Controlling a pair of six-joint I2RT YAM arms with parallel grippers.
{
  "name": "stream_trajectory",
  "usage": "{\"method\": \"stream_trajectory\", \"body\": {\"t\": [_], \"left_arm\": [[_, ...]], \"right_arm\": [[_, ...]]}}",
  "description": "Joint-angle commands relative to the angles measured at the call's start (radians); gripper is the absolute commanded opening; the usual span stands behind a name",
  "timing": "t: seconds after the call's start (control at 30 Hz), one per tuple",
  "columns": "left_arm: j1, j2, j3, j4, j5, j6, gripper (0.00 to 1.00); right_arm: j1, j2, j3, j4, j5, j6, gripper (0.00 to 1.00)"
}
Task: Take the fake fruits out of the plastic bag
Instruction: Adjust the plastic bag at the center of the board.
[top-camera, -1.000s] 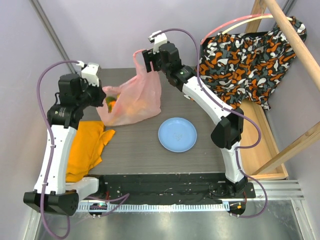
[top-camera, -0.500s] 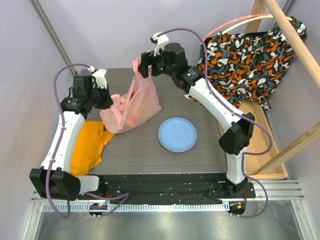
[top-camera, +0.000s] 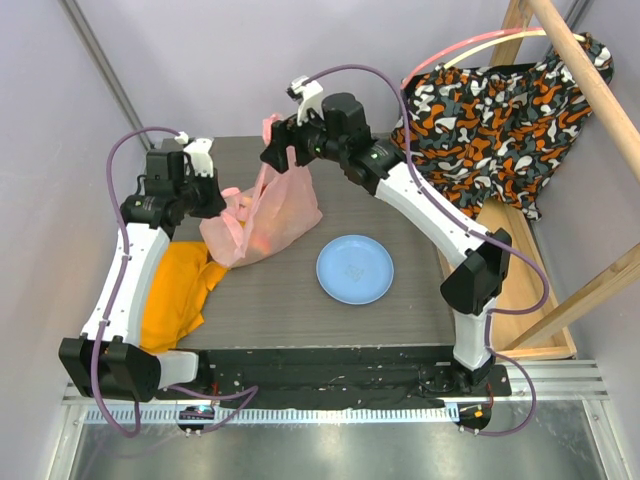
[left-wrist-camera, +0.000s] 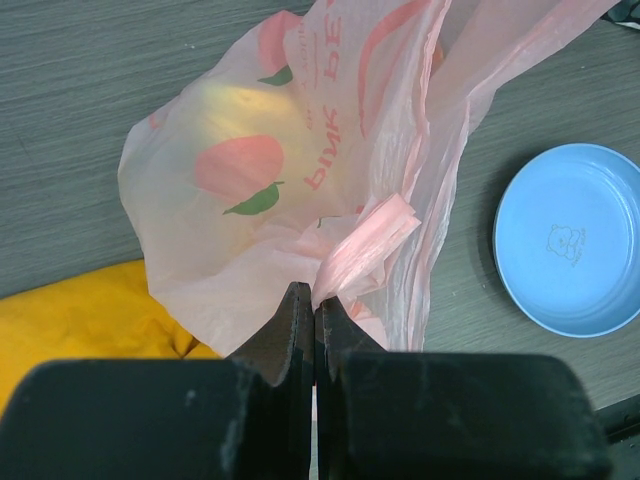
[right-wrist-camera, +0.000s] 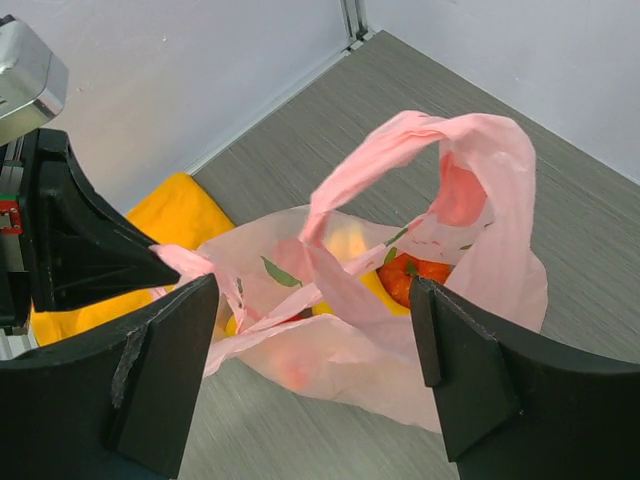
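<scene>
The pink plastic bag (top-camera: 270, 212) lies on the table, far left of middle, with fruits inside. My left gripper (top-camera: 218, 197) is shut on one handle loop at the bag's left edge; the left wrist view shows the jaws (left-wrist-camera: 316, 300) pinching the pink strip. My right gripper (top-camera: 274, 155) is open and hovers above the bag's far side, holding nothing. In the right wrist view its fingers (right-wrist-camera: 165, 370) stand wide either side of the bag (right-wrist-camera: 380, 350), whose other handle loop (right-wrist-camera: 420, 140) stands free. An orange fruit (right-wrist-camera: 415, 275) and something yellow (right-wrist-camera: 372, 288) show through the mouth.
A light-blue plate (top-camera: 354, 269) lies right of the bag. An orange cloth (top-camera: 175, 290) lies at the table's left edge, under the left arm. Patterned fabric (top-camera: 490, 110) hangs from a wooden frame at the far right.
My left gripper has lowered a bag handle and still holds it. My right gripper has swung left over the bag, and the bag has bunched up.
</scene>
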Motion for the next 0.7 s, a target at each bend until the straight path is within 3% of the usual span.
{"method": "stream_trajectory", "body": {"t": [0.0,0.1,0.2,0.27,0.3,0.37,0.47,0.5,0.57,0.6,0.67], "left_arm": [[0.001,-0.032,0.036,0.025,0.008,-0.009,0.00],[0.000,-0.035,0.036,0.022,0.003,0.002,0.00],[0.000,-0.020,0.042,0.034,0.003,0.007,0.00],[0.000,0.031,0.062,0.072,0.000,-0.010,0.00],[0.000,0.060,0.113,0.083,-0.009,-0.021,0.00],[0.000,0.196,0.203,0.103,-0.010,-0.039,0.00],[0.001,0.458,0.512,0.070,-0.021,-0.035,0.00],[0.001,0.518,0.706,0.051,-0.030,-0.032,0.00],[0.003,0.683,0.911,0.005,-0.087,-0.021,0.00],[0.004,0.721,1.087,-0.004,-0.108,-0.018,0.00],[0.009,0.779,1.225,0.000,-0.139,-0.016,0.00]], "right_arm": [[0.048,-0.045,0.021,0.008,0.077,-0.049,0.85],[0.055,0.015,0.076,0.009,0.175,-0.047,0.81],[0.053,0.082,0.157,0.023,0.244,-0.073,0.51],[0.048,0.116,0.208,0.050,0.352,-0.101,0.10],[0.044,0.125,0.219,0.069,0.385,-0.127,0.03],[0.003,0.156,0.251,0.137,0.417,-0.180,0.01],[-0.085,0.266,0.369,0.222,0.462,-0.259,0.01],[-0.109,0.343,0.419,0.230,0.462,-0.265,0.01],[-0.157,0.410,0.580,0.265,0.456,-0.312,0.01],[-0.165,0.444,0.611,0.293,0.457,-0.347,0.01],[-0.177,0.429,0.606,0.406,0.442,-0.432,0.01]]}}
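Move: The left hand already pinches the bag's left handle; the bag's body with the fruits lies about 9 cm to its right, 3 cm ahead and 19 cm below. The blue plate is some 32 cm right and 8 cm back, the yellow cloth roughly 14 cm left and 14 cm back. The bag's right handle hangs between the open right fingers, about 2 cm ahead and 2 cm left. From that hand, the plate lies 14 cm back and 15 cm right. Keeping its pinch on the left handle, the left hand first waits, then sweeps the handle forward about 20 cm and up 9 cm. The right fingers shut around where the right handle hangs, but end with the loop beside them on the left, as that hand travels forward some 18 cm, drifting right, its fingers swinging clockwise and tipping upward. ##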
